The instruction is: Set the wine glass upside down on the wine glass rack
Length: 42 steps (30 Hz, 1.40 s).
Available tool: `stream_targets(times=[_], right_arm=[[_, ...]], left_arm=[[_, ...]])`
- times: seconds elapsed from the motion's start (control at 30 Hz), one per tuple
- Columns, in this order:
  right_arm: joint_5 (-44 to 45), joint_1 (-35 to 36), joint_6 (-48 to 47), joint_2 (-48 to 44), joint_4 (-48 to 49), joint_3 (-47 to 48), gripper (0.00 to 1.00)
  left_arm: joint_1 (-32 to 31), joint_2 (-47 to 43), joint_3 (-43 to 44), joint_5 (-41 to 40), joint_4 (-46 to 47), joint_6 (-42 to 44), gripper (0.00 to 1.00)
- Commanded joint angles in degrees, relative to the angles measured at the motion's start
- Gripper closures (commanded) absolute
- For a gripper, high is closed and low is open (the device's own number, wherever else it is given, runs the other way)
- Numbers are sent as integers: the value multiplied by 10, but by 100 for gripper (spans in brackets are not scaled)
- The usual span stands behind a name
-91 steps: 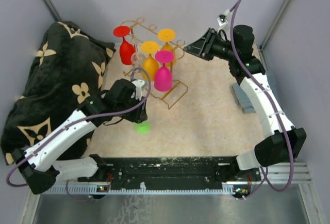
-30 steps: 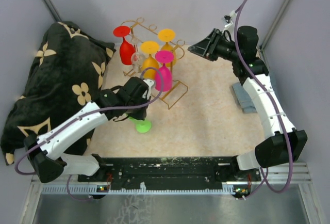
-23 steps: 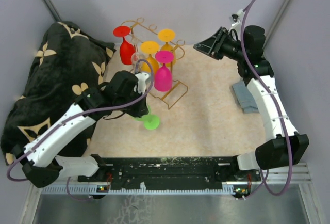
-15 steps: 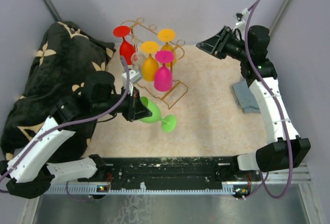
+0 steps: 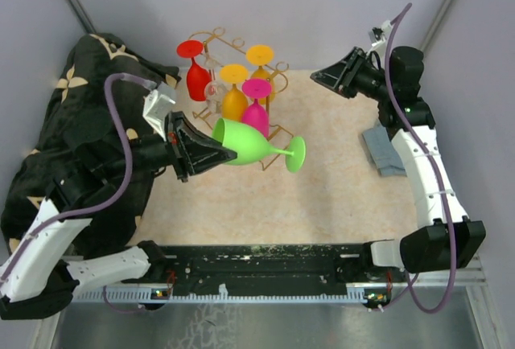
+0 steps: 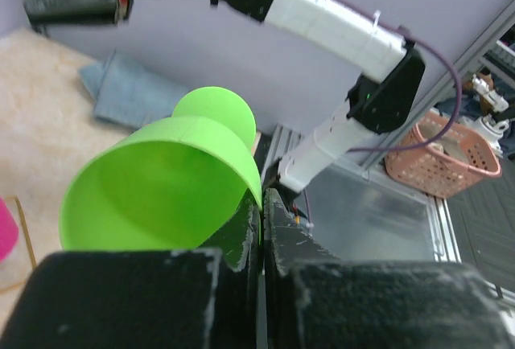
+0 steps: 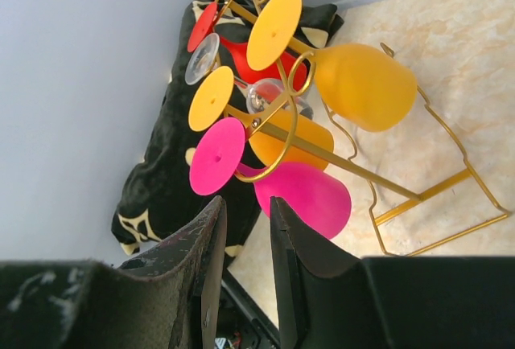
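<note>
A green wine glass [image 5: 245, 144] hangs on its side in the air in front of the rack, its foot [image 5: 296, 154] pointing right. My left gripper [image 5: 219, 154] is shut on the rim of its bowl. In the left wrist view the jaws [image 6: 263, 204] pinch the thin green wall [image 6: 161, 180]. The gold wire wine glass rack [image 5: 276, 133] stands behind, holding upside-down red [image 5: 197, 81], orange [image 5: 235, 101], pink [image 5: 256, 117] and clear [image 5: 212, 92] glasses. My right gripper [image 5: 318, 75] hovers to the rack's right, open with nothing between its fingers [image 7: 245, 204], facing the rack [image 7: 418, 196].
A black blanket with cream flowers [image 5: 88, 108] is heaped along the left side. A folded blue-grey cloth [image 5: 382, 152] lies by the right arm. Grey walls close in the back and sides. A pink basket [image 6: 438, 156] sits beyond the table's near edge.
My left arm has lifted the green glass off the mat and tipped it onto its side, foot swinging right toward the rack. My right arm has drifted slightly right.
</note>
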Motion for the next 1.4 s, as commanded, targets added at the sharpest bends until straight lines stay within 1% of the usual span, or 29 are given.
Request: stream_targets(times=[0.0, 0.13, 0.23, 0.3, 0.33, 0.37, 0.4, 0.47, 0.57, 0.63, 0.7, 0.73, 0.8, 0.9, 1.0, 1.07, 1.13, 1.27, 1.3, 1.37], right_arm=[[-8, -5, 4, -34, 18, -6, 71], [-5, -5, -2, -45, 8, -11, 71], [0, -5, -7, -56, 2, -23, 71], [1, -5, -8, -63, 2, -33, 71], [1, -5, -8, -67, 2, -37, 71], [1, -5, -8, -70, 2, -41, 71], [1, -5, -7, -73, 1, -44, 72], [1, -5, -8, -77, 0, -46, 72], [3, -6, -16, -83, -10, -42, 73], [2, -6, -17, -89, -7, -43, 73], [-10, -6, -9, -92, 11, -46, 73], [-18, -6, -3, -93, 24, -50, 73], [-36, -6, 17, -94, 60, -59, 73], [-74, -6, 68, -93, 148, -84, 72], [-105, -6, 148, -78, 279, -113, 72], [-126, -6, 224, -59, 392, -130, 72], [-142, -6, 326, -32, 540, -147, 72], [-152, -4, 546, 46, 878, -135, 73], [-144, -4, 609, 63, 941, -129, 73], [-123, -3, 685, 99, 1030, -114, 73]], left_arm=[[-1, 25, 42, -25, 88, 5, 100], [4, 50, 69, -45, 123, 21, 100], [26, 69, 88, -46, 136, 32, 100], [61, 85, 101, -18, 147, 26, 100], [91, 93, 105, 8, 157, 15, 100], [129, 104, 107, 55, 171, -1, 100], [175, 119, 108, 87, 188, -22, 100], [245, 144, 109, 158, 230, -65, 100], [308, 178, 100, 239, 328, -158, 100], [337, 193, 79, 266, 436, -230, 100], [361, 211, 59, 294, 549, -320, 100], [370, 223, 49, 303, 612, -388, 100], [383, 245, 33, 319, 734, -487, 100], [392, 288, 28, 335, 902, -634, 100], [394, 333, 42, 338, 1052, -768, 100], [395, 356, 50, 323, 1125, -832, 100], [394, 372, 54, 308, 1175, -874, 100], [394, 384, 52, 291, 1209, -902, 100], [394, 387, 51, 284, 1221, -912, 100], [394, 397, 57, 266, 1259, -943, 100]])
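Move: The green wine glass is already pinched by its bowl in the left hand, foot to the right. The rack top it is bound for lies about 33 cm ahead of that hand, in line with it sideways, and some 14 cm lower. The hanging pink glass is roughly 26 cm ahead, 4 cm right and 20 cm down; the red one about 38 cm ahead, 12 cm left. From the right hand, the rack top lies about 8 cm ahead, 16 cm left and 7 cm below. The green glass, still pinched in the left hand, goes up about 6 cm, then swiftly forward some 18 cm towards the rack, up over its hanging glasses. The left wrist meanwhile tips the fingers and the glass's foot upward by some 30 degrees and turns clockwise. The empty right hand eases back, then rises about 7 cm, its fingers tipping up and swinging left. ##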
